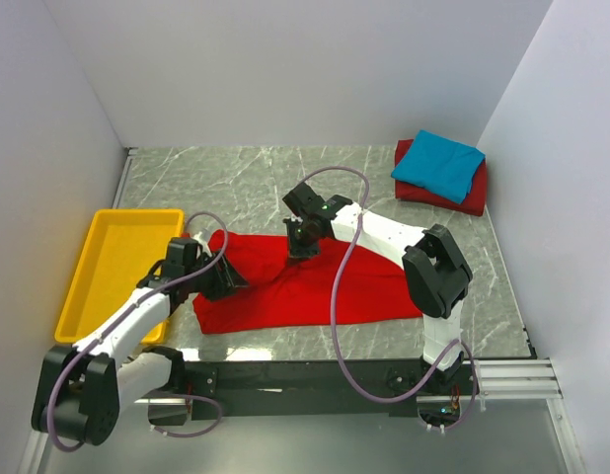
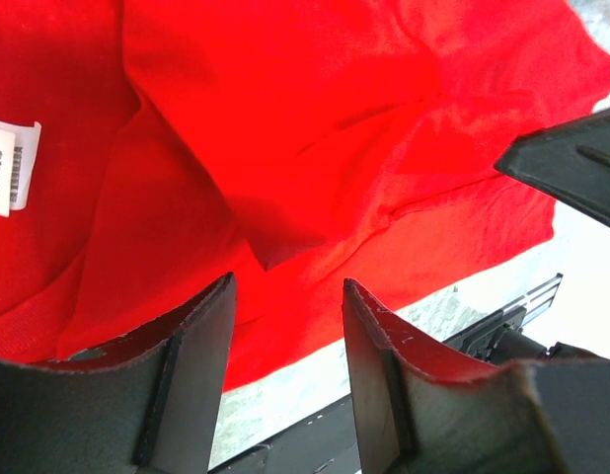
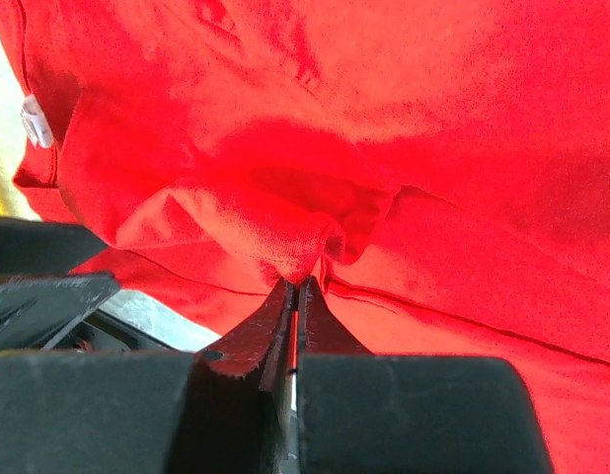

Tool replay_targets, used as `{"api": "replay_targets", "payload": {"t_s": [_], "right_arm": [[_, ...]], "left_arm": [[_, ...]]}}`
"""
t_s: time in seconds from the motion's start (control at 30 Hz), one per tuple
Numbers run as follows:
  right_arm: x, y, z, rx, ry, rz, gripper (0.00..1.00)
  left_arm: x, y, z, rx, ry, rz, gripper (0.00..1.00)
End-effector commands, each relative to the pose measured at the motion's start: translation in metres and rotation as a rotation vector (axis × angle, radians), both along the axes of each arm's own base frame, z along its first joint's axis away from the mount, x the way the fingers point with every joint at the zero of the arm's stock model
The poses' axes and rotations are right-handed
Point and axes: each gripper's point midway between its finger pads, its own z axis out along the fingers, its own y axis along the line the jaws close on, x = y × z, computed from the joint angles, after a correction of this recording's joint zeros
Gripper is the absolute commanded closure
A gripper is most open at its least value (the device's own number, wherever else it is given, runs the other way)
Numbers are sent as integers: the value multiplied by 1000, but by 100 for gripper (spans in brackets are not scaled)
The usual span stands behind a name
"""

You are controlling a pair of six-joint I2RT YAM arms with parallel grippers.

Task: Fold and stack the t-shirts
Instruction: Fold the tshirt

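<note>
The bright red t-shirt (image 1: 315, 286) lies spread across the middle of the marble table, its white neck label (image 2: 11, 166) toward the left. My right gripper (image 1: 303, 247) is shut on a pinched-up fold near the shirt's upper middle, and the cloth bunches right at the tips (image 3: 298, 281). My left gripper (image 1: 222, 280) sits low over the shirt's left end. Its jaws are open (image 2: 287, 286) and nothing is between them; red cloth and bare table show in the gap. A folded turquoise-blue t-shirt (image 1: 438, 163) rests on a folded darker red t-shirt (image 1: 465, 200) at the back right.
A yellow plastic tray (image 1: 98, 247) stands at the left, close beside my left arm. White walls close in the table on three sides. A black rail (image 1: 315, 375) runs along the near edge, just below the shirt's hem.
</note>
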Motion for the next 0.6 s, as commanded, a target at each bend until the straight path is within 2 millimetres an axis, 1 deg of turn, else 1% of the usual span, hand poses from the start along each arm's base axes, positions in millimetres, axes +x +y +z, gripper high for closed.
{"api": "replay_targets", "payload": {"t_s": [0.0, 0.03, 0.07, 0.1, 0.17, 0.23, 0.27, 0.3, 0.37, 0.4, 0.53, 0.57], "right_arm": [[4, 0, 6, 2, -11, 13, 100], [4, 0, 6, 0, -12, 17, 100], [4, 0, 6, -1, -11, 18, 100], [6, 0, 6, 1, -12, 16, 100], [7, 2, 8, 3, -15, 22, 100], [8, 3, 8, 2, -14, 24, 100], [10, 2, 7, 1, -14, 22, 100], [10, 2, 8, 4, -15, 21, 100], [13, 2, 9, 6, -17, 17, 100], [14, 1, 9, 5, -14, 15, 100], [18, -1, 8, 7, -11, 9, 100], [19, -1, 8, 6, -12, 9, 100]], "left_arm": [[9, -5, 1, -9, -26, -20, 48], [11, -6, 0, -4, -24, -22, 48], [12, -6, -5, 3, -5, -25, 48], [18, -8, -2, 6, -20, -32, 49], [22, -10, -6, 10, -8, -33, 49], [32, -12, -2, 11, -28, -33, 49], [35, -13, -5, 15, -15, -34, 49], [42, -15, -1, 14, -29, -35, 49], [47, -17, -2, 14, -22, -38, 50], [54, -19, 3, 5, -41, -40, 50], [65, -27, 8, -15, -49, -62, 50], [66, -28, 6, -17, -42, -67, 50]]}}
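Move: The loose fold of the red t-shirt that the open left fingers work at lies about 3 cm ahead of the left hand, 2 cm to its right and 3 cm lower. The pinched bit of t-shirt in the right fingers is roughly 6 cm ahead and 12 cm right of the left hand, at about its height; the yellow tray's middle is some 26 cm left and 2 cm ahead. From the right hand the loose fold lies about 10 cm left, 3 cm back and 3 cm lower. Left hand, half open, dips 3 cm, then sweeps 5 cm forward into the fold; right keeps its pinch. ##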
